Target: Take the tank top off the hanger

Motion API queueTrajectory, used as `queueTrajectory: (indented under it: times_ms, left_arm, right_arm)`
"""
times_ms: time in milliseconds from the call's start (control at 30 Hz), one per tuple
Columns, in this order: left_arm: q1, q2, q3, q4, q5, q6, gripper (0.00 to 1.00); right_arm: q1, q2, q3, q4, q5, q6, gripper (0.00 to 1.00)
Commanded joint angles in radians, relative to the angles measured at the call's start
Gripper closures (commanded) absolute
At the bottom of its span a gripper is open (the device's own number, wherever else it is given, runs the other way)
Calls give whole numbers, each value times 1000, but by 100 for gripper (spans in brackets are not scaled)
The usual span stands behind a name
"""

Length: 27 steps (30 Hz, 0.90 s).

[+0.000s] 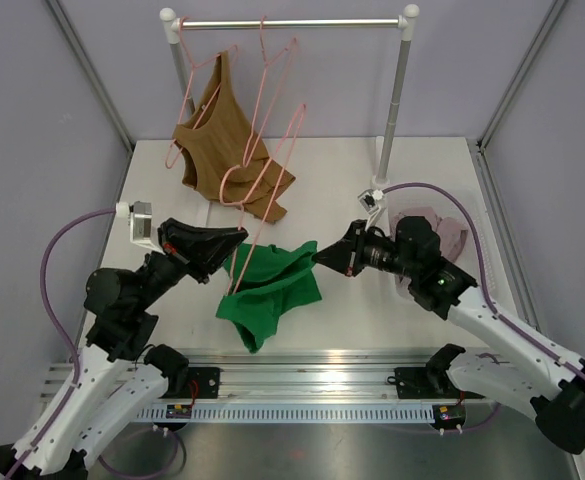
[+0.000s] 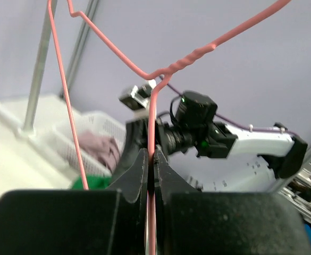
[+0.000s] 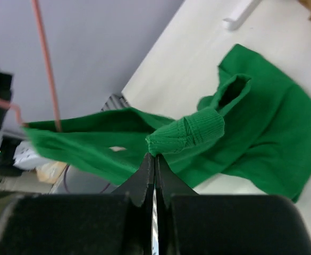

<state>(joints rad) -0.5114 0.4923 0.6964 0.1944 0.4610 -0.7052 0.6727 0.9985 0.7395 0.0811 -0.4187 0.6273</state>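
A green tank top hangs held up above the table between my arms, one part still on a pink wire hanger. My left gripper is shut on the hanger's wire; in the left wrist view the wire runs straight down between the closed fingertips. My right gripper is shut on a folded ribbed edge of the green top, pinched at the tips and held well above the table. The pink wire enters the cloth on the left of the right wrist view.
A brown tank top hangs on another pink hanger from the white clothes rack at the back. A white basket with mauve clothes stands at the right, behind my right arm. The rack's right post rises nearby.
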Motion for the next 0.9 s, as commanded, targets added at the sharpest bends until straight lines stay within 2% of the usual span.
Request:
queueTrajectory:
  times_ms: [0, 67, 100, 200, 300, 367, 433, 500, 533, 600, 733, 767, 800, 833, 867]
  left_arm:
    - [-27, 82, 23, 359, -73, 123, 100]
    - [-47, 127, 63, 392, -116, 194, 100]
    - [-68, 167, 110, 375, -154, 247, 100]
    - [-93, 195, 166, 335, -258, 294, 100]
    - [-98, 181, 212, 251, -376, 317, 100]
    - [-98, 163, 258, 122, -429, 319, 100]
    - [-98, 144, 279, -23, -456, 291, 100]
    - [-98, 132, 316, -134, -550, 256, 100]
    - [-98, 132, 336, -250, -597, 251, 100]
    - [-96, 158, 396, -378, -627, 259, 100]
    - [-95, 235, 494, -516, -670, 262, 100]
    - [-95, 268, 540, -536, -665, 262, 100]
    - [-93, 285, 560, -571, -648, 263, 100]
    - [-92, 302, 583, -587, -638, 265, 100]
    - [-84, 324, 604, -604, -628, 262, 100]
  right_arm:
    - [5, -87, 84, -159, -150, -49, 100]
    - [5, -165, 121, -242, -114, -96, 100]
    - [5, -194, 136, -344, -82, -116, 100]
    - [5, -326, 187, -513, 59, -162, 100]
    - [5, -420, 230, -596, 55, -179, 100]
    - [7, -439, 247, -615, 16, -176, 100]
    - [5, -414, 247, -626, -21, -179, 100]
    - [5, -381, 242, -629, -42, -189, 100]
    - [5, -339, 239, -627, -40, -189, 100]
    - [5, -276, 239, -624, -5, -199, 100]
    - [11, -49, 251, -610, 112, -198, 100]
    - [28, -19, 250, -595, 139, -192, 95]
    - [37, 32, 247, -592, 167, -184, 48]
    - [48, 52, 245, -589, 193, -179, 12]
    - [59, 69, 242, -578, 214, -178, 1]
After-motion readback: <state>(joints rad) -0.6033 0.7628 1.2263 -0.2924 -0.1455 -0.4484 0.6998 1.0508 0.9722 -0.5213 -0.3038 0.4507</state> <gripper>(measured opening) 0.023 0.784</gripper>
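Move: The rack's rod, where the hanger in the left gripper is headed, lies roughly 50 cm ahead of that hand, 6 cm left and 15 cm higher; the brown tank top hangs about 38 cm ahead, 6 cm left and 12 cm lower. The right gripper's lay-down spot is about 25 cm below, 2 cm ahead and 8 cm right of it. From the right hand, the green tank top's middle is some 11 cm left, level fore and aft, 14 cm lower; the basket sits about 25 cm ahead, 40 cm right, 22 cm lower. Keep the left gripper shut on the hanger's stem and carry it forward and up about 8 cm, then swing it left and forward towards the rack, turning some 30 degrees counter-clockwise. Meanwhile pull the green tank top off with the right gripper, back, up and right by about 10 cm each; then reverse forward and down, dip the fingers and open wide to let the cloth go. ##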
